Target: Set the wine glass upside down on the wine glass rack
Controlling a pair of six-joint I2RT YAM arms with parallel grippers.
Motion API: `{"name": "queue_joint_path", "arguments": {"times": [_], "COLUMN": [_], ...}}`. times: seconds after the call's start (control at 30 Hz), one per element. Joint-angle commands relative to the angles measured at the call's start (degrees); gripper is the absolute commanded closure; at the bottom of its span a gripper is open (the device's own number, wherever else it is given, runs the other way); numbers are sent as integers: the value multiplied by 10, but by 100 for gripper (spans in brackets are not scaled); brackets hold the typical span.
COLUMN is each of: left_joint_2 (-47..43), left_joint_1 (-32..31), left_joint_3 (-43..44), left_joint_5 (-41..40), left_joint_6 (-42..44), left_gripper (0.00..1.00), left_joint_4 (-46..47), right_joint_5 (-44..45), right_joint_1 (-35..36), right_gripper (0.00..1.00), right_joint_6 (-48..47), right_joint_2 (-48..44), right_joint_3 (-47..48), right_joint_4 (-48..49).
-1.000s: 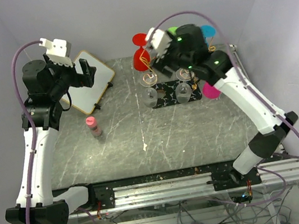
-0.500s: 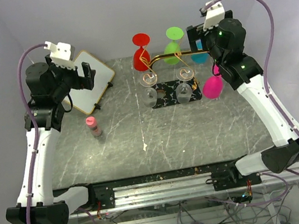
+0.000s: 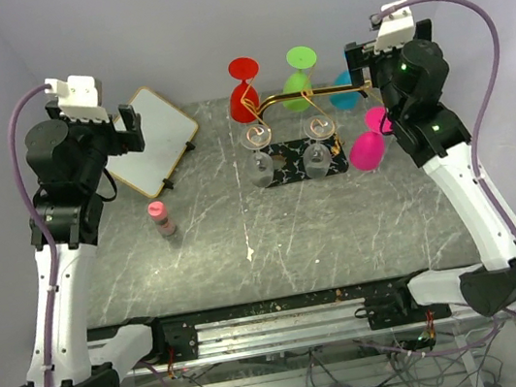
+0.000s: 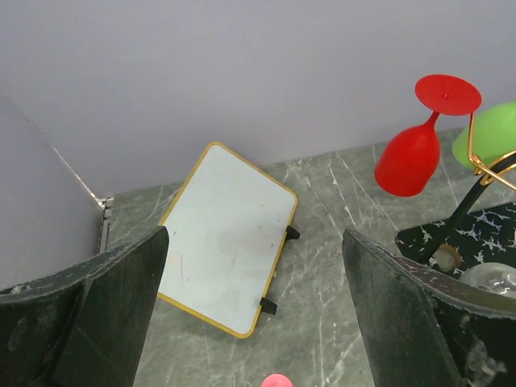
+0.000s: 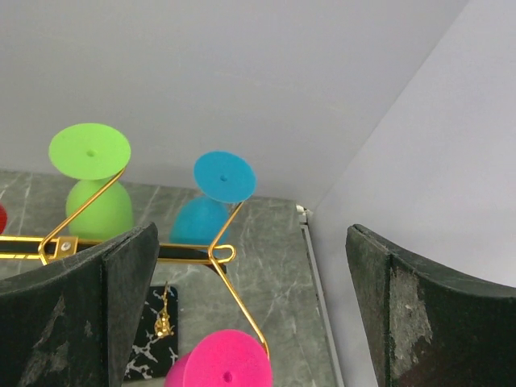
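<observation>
The wine glass rack (image 3: 275, 102) is a gold wire stand on a black veined base (image 3: 283, 168) at the back centre. Upside down on its arms hang a red wine glass (image 3: 244, 93), a green one (image 3: 299, 79), a blue one (image 3: 344, 93), a pink one (image 3: 367, 150) and two clear ones (image 3: 258, 159). My right gripper (image 5: 251, 242) is raised at the back right, just right of the blue glass (image 5: 216, 193) and above the pink glass (image 5: 218, 363). It is open and holds nothing. High over the white board (image 4: 226, 250), my left gripper (image 4: 256, 238) is open and empty too.
A white gold-edged board (image 3: 154, 141) lies at the back left. A small pink-capped bottle (image 3: 160, 219) stands left of centre on the grey marble table (image 3: 323, 232). Walls close in behind and at the right, near the table's metal edge (image 5: 314, 274).
My right gripper has pulled up and to the right, away from the rack, and its jaws have widened. The pink glass stays hanging. My left gripper has drawn back to the left.
</observation>
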Motion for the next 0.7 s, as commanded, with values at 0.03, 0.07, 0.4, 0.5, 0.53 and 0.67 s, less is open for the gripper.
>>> {"name": "queue_joint_path", "arguments": {"times": [0.03, 0.07, 0.4, 0.5, 0.53, 0.67], "left_joint_2": [-24, -27, -93, -105, -109, -116], "left_joint_1": [12, 14, 26, 27, 27, 28], "left_joint_3": [-17, -19, -97, -105, -109, -113], "left_joint_5": [12, 37, 75, 74, 71, 65], "left_joint_6": [-7, 1, 22, 29, 30, 29], "left_gripper": [1, 0, 1, 1, 1, 1], "left_joint_4": [11, -2, -21, -25, -25, -34], "right_joint_5": [-64, -72, -100, -121, -126, -128], "right_joint_1": [-3, -4, -42, -63, -70, -87], "right_gripper": [0, 0, 0, 0, 0, 0], "right_joint_6": [-13, -20, 22, 43, 47, 58], "right_joint_2": [-52, -64, -145, -151, -150, -145], "right_joint_3": [-19, -32, -109, -108, -106, -85], "right_joint_4": [-58, -67, -69, -76, -79, -98]}}
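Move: All the glasses already hang on the rack, and both hands are empty. The clear glass on its near-left hook stands about 28 cm left of the right hand, 4 cm back and 26 cm lower; the pink glass hangs nearly under that hand, 4 cm back, the blue one 9 cm ahead and 4 cm left. From the left hand that clear glass lies some 26 cm right, 1 cm ahead and 25 cm down; the pink-capped shaker is 6 cm back, 2 cm left, 38 cm down. The right hand, wide open and clear of everything, draws back about 6 cm away from the blue glass, then also sinks and eases to its right by some 3 cm each, slowing to a stop in height and reach. The left hand, also empty and open, pulls back and sinks about 4 cm each way towards the pink-capped shaker, with only a slight turn of the wrist and no touch. ##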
